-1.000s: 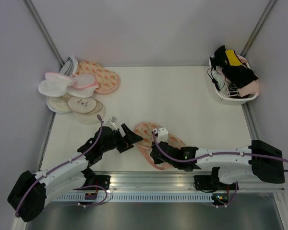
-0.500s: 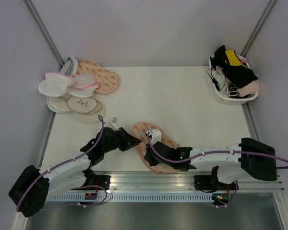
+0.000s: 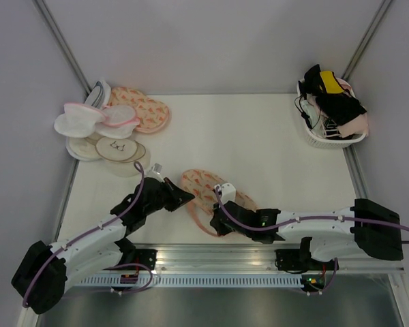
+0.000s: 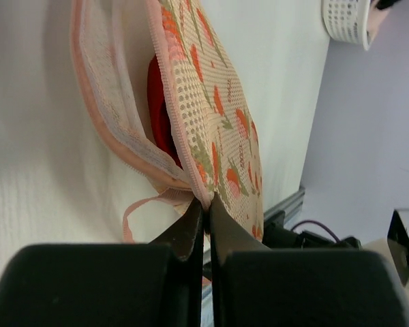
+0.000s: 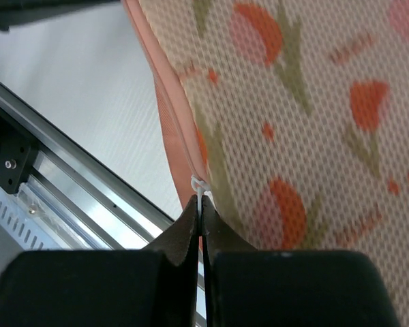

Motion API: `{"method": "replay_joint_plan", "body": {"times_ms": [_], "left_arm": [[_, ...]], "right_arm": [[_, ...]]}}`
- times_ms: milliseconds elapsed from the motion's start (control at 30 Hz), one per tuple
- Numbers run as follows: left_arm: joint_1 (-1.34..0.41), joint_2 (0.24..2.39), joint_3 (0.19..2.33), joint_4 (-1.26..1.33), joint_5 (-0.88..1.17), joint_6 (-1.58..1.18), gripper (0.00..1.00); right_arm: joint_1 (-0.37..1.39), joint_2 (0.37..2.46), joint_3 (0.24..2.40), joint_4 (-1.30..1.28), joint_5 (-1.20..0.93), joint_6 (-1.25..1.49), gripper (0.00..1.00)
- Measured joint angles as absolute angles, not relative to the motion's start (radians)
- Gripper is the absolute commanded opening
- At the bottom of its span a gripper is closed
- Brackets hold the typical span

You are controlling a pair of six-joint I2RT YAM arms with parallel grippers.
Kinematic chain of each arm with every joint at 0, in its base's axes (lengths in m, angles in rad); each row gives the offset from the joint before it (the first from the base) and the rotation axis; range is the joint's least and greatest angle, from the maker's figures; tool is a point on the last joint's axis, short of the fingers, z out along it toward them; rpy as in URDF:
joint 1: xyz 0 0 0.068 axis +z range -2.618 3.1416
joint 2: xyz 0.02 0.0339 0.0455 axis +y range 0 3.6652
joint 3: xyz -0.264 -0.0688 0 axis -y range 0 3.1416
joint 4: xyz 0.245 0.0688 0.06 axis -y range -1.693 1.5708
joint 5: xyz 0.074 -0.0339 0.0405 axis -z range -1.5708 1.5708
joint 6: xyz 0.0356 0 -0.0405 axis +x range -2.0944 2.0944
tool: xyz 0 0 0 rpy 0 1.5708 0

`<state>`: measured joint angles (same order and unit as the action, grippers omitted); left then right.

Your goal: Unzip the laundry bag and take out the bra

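The laundry bag (image 3: 206,192), peach-cream with orange print and pink edging, lies near the table's front edge between my two grippers. My left gripper (image 3: 188,198) is shut on the pink edging at the bag's left end (image 4: 206,204). In the left wrist view the bag (image 4: 215,116) gapes along its side, and the deep red bra (image 4: 159,109) shows inside the opening. My right gripper (image 3: 217,222) is at the bag's near edge, shut on the white zipper pull (image 5: 200,193) beside the bag's printed mesh (image 5: 313,122).
A pile of white round pouches (image 3: 88,122) and a second printed bag (image 3: 146,109) lie at the back left. A white basket (image 3: 318,139) of dark, yellow and pink garments stands at the back right. The metal rail (image 3: 211,255) runs along the near edge.
My left gripper has gone from open to shut on the bag's edge. The bag has shifted a little left and away. The right gripper stays shut on the zipper pull, shifting slightly.
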<state>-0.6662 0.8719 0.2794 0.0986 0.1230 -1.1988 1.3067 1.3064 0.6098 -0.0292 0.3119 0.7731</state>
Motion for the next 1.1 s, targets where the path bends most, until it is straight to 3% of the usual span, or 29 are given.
{"method": "replay_joint_plan", "body": {"times_ms": [400, 667, 700, 733, 833, 1033, 1100], "left_arm": [[-0.520, 1.069, 0.435, 0.061, 0.090, -1.053, 0.02], [-0.498, 1.468, 0.682, 0.231, 0.304, -0.985, 0.04], [-0.498, 1.515, 0.711, 0.260, 0.341, -0.982, 0.08], [-0.498, 1.551, 0.733, 0.284, 0.371, -0.979, 0.31], [-0.497, 1.589, 0.756, 0.308, 0.412, -0.958, 0.76], [-0.494, 1.485, 0.722, 0.174, 0.361, -0.936, 0.96], [-0.496, 1.373, 0.656, 0.146, 0.341, -0.938, 0.97]], "right_arm": [[1.307, 1.037, 0.531, -0.338, 0.395, 0.869, 0.00], [1.307, 1.103, 0.536, -0.424, 0.453, 0.893, 0.00], [1.307, 1.110, 0.536, -0.422, 0.455, 0.893, 0.00], [1.307, 1.114, 0.536, -0.419, 0.457, 0.894, 0.00], [1.307, 1.122, 0.536, -0.401, 0.464, 0.894, 0.01], [1.307, 1.145, 0.536, -0.341, 0.463, 0.881, 0.01], [1.307, 1.150, 0.536, -0.303, 0.445, 0.860, 0.01]]}}
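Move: My left hand already pinches the bag's zip edges; the red bra peeks from the slit some 5 cm ahead and 4 cm to the right, slightly below. From that hand, the bag's middle is about 10 cm right and 2 cm ahead. My right hand already holds the zip slider, with the bag's middle roughly 10 cm ahead and 2 cm right, a little lower, and the pink strap level with it, about 6 cm left and slightly lower. I stretch the bag between my hands: my left carries its pinch about 12 cm forward, swinging right over the last half, while my right drags the slider some 9 cm to the right and dips slightly, rolling a little. Then my left fingers open wide, let go of the edges and draw back about 3 cm; my right keeps its pinch and eases 2 cm left. ##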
